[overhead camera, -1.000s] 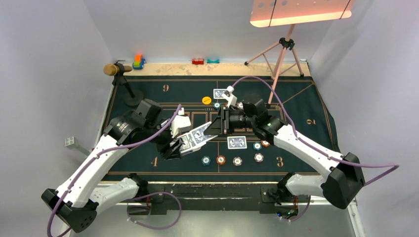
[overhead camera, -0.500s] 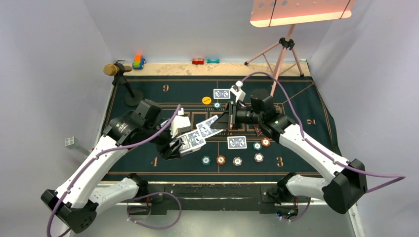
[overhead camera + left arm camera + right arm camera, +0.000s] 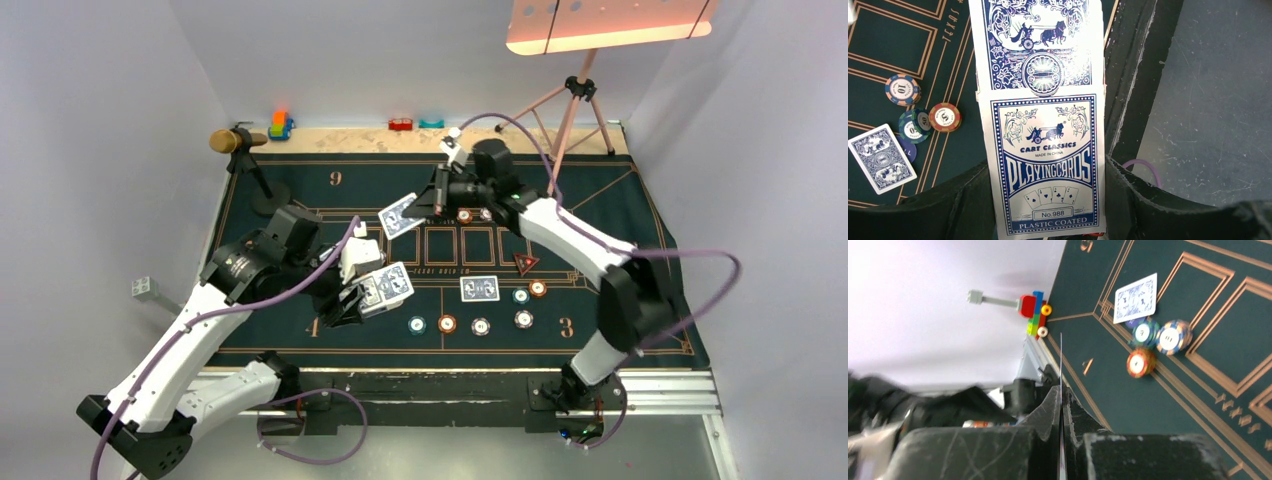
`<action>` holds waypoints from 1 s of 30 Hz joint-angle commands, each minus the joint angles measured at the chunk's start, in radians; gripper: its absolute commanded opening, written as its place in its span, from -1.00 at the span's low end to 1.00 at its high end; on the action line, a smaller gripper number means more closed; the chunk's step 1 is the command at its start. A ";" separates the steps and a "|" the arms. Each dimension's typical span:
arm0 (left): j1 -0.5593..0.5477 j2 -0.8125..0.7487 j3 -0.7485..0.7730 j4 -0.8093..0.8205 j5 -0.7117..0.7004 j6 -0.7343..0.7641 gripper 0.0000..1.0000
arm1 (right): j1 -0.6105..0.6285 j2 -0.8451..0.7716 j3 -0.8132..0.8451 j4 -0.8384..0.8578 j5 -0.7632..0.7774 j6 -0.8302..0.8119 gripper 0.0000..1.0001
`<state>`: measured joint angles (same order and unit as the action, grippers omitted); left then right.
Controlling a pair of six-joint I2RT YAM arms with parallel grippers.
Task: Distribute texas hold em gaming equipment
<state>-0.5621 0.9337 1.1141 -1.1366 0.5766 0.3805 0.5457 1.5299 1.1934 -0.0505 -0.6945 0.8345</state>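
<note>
My left gripper [image 3: 368, 295] is shut on a blue and white pack of playing cards [image 3: 1048, 165], held above the mat's near left part; a blue-backed card [image 3: 1038, 45] sticks out of its top. My right gripper [image 3: 432, 203] is shut on a single playing card [image 3: 399, 215], held in the air over the far middle of the mat and seen edge-on [image 3: 1061, 365] between the pressed fingers [image 3: 1048, 410]. Another card [image 3: 479, 288] lies face down near several chips [image 3: 447, 323] and a red triangle [image 3: 525, 263]. In the right wrist view a card [image 3: 1135, 297] lies beside three chips [image 3: 1173, 336].
The dark green mat [image 3: 300, 180] covers the table. A microphone on a round stand [image 3: 268, 195] is at the far left. A pink tripod [image 3: 575, 100] stands far right. Small toys [image 3: 281, 124] [image 3: 401, 124] sit along the back edge.
My right gripper closed on a card at the pack, drew it out and carried it toward the far middle of the mat. The left arm with the pack has barely moved.
</note>
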 commanded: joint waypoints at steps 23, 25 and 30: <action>0.006 -0.046 -0.006 0.014 0.044 -0.016 -0.57 | 0.195 0.990 0.853 0.055 -0.007 0.094 -0.46; 0.006 -0.048 -0.008 0.017 0.044 -0.018 -0.57 | 0.195 0.982 0.852 0.017 0.011 0.073 -0.22; 0.006 -0.049 -0.010 0.018 0.046 -0.019 -0.57 | 0.194 0.918 0.848 -0.068 0.040 0.005 0.14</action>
<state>-0.5621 0.8989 1.1137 -1.1427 0.5884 0.3767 0.7437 2.5389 1.9968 -0.0513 -0.6891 0.9081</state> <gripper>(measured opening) 0.696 0.535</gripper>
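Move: Ahead and to the left of the right hand, which holds the second playing card, lies the first dealt card: about 23 cm left, 4 cm forward and 21 cm down. The blue "10" chips lie some 13 cm left and 1 cm ahead, the green chips 17 cm left and 1 cm back, the orange chips 16 cm left and 5 cm back. From the deck-holding left hand, the first card is roughly 19 cm ahead, 5 cm left and 17 cm below. Swooping down and to the left, the right hand carries the pinched card about 19 cm each way and some 7 cm forward, to the first dealt card beyond the chips. Its wrist turns only about 15 degrees; the descent slows near the felt and the fingers open to roughly half, releasing their pinch. The left hand keeps its hold on the deck box. ##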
